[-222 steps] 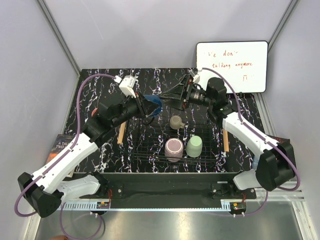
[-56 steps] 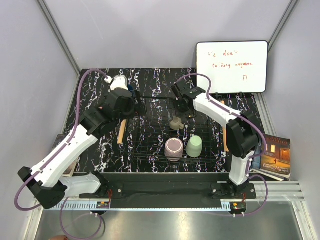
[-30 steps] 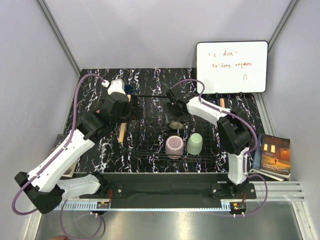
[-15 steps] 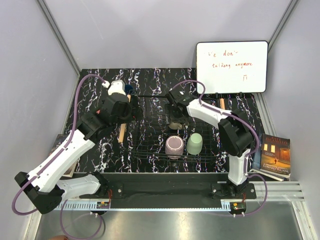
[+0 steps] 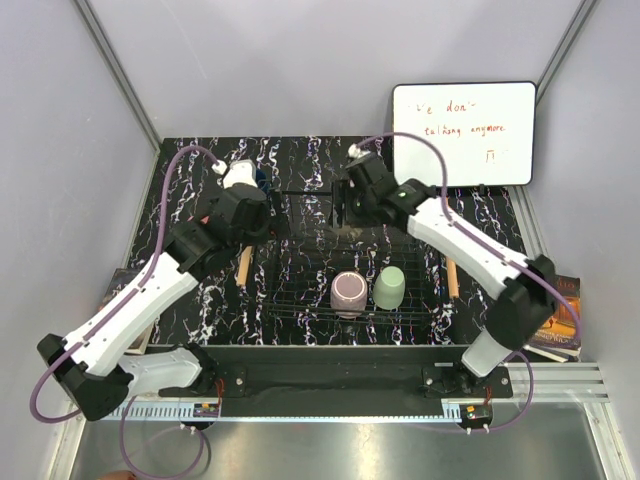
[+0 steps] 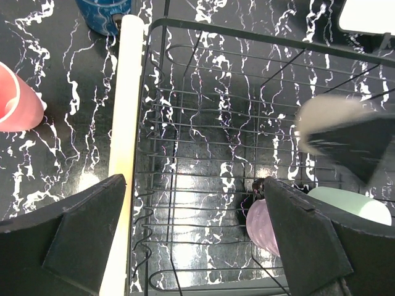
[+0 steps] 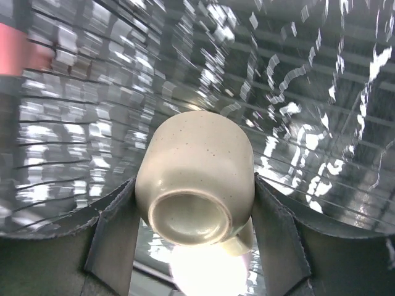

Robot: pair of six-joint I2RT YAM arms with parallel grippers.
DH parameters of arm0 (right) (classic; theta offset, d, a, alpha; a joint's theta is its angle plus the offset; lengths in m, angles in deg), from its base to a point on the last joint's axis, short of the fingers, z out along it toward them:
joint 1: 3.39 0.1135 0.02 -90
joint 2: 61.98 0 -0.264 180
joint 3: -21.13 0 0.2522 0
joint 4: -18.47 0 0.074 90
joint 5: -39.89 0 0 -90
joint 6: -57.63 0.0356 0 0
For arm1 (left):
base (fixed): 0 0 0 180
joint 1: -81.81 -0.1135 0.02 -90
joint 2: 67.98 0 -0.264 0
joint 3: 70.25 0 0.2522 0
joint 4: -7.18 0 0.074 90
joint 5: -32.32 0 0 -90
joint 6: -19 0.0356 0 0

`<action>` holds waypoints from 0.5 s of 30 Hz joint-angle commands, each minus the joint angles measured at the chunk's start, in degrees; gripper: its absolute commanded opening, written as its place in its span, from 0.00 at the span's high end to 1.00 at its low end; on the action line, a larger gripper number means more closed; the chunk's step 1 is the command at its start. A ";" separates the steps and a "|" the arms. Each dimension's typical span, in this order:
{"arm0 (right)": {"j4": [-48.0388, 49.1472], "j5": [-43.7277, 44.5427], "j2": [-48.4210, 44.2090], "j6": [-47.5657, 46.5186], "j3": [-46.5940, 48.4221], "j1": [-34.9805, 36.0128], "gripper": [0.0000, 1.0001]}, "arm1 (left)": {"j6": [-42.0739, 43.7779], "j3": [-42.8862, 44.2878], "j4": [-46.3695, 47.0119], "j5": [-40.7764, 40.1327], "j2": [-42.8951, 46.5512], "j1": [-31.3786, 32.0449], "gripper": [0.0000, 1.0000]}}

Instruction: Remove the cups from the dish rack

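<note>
My right gripper (image 7: 194,213) is shut on the beige cup (image 7: 194,176), gripping its sides with the base toward the camera, lifted above the dish rack (image 5: 300,270). The left wrist view shows that cup (image 6: 327,114) blurred over the rack's far right. A mauve cup (image 5: 348,293) and a mint green cup (image 5: 389,288) stand upside down in the rack's near part. My left gripper (image 6: 191,240) hangs open above the rack's left side by its wooden bar (image 6: 126,142). A pink cup (image 6: 18,98) and a dark blue cup (image 6: 102,11) stand on the table left of the rack.
A whiteboard (image 5: 463,133) leans at the back right. Books lie at the table's right edge (image 5: 560,325) and left edge (image 5: 120,290). The rack's right wooden bar (image 5: 452,278) runs under my right arm.
My right gripper has shut on the beige cup and lifted it off the rack toward the back. The left arm has moved left and down, and its gripper has opened.
</note>
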 commanded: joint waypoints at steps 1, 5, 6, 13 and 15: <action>1.33 -2.81 -7.28 1.84 6.37 0.11 1.00 | 0.39 4.06 5.32 0.86 -1.08 -0.19 0.01; 3.87 -8.60 -9.65 3.95 8.75 -1.11 1.00 | 2.50 2.31 13.29 6.39 1.20 -0.28 0.01; 5.10 -10.10 -10.36 4.74 7.62 -1.90 1.00 | 2.76 1.78 14.71 7.54 1.82 -0.37 0.01; 32.93 -37.60 -17.48 26.78 -12.84 -16.58 1.00 | 2.16 -7.17 29.30 13.87 10.07 -1.33 0.01; 47.43 -44.20 -18.71 32.14 -19.16 -18.51 1.00 | 1.19 -12.45 37.12 19.31 13.68 -2.56 0.01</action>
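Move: The beige cup is already off the rack, upside down in the right fingers; the open left gripper it goes to stands some 15 cm to the right hand's left, 5 cm back and about 6 cm above. Down in the rack the mauve cup is about 10 cm back of the right hand, 1 cm to its right and 14 cm lower; the green cup is also 10 cm back, 9 cm to the right and 14 cm lower. From the left hand, the beige cup lies about 15 cm right, 5 cm ahead and 6 cm below. The beige cup, still gripped, is carried about 13 cm up above the rack by the right hand, which rolls its left side up by some 35 degrees so that fingers and cup swing round towards the left gripper, and drifts slightly right at the end. The left hand, staying wide open, first goes right, then rises about 6 cm, its fingers tilting up and rightward to face the cup. ##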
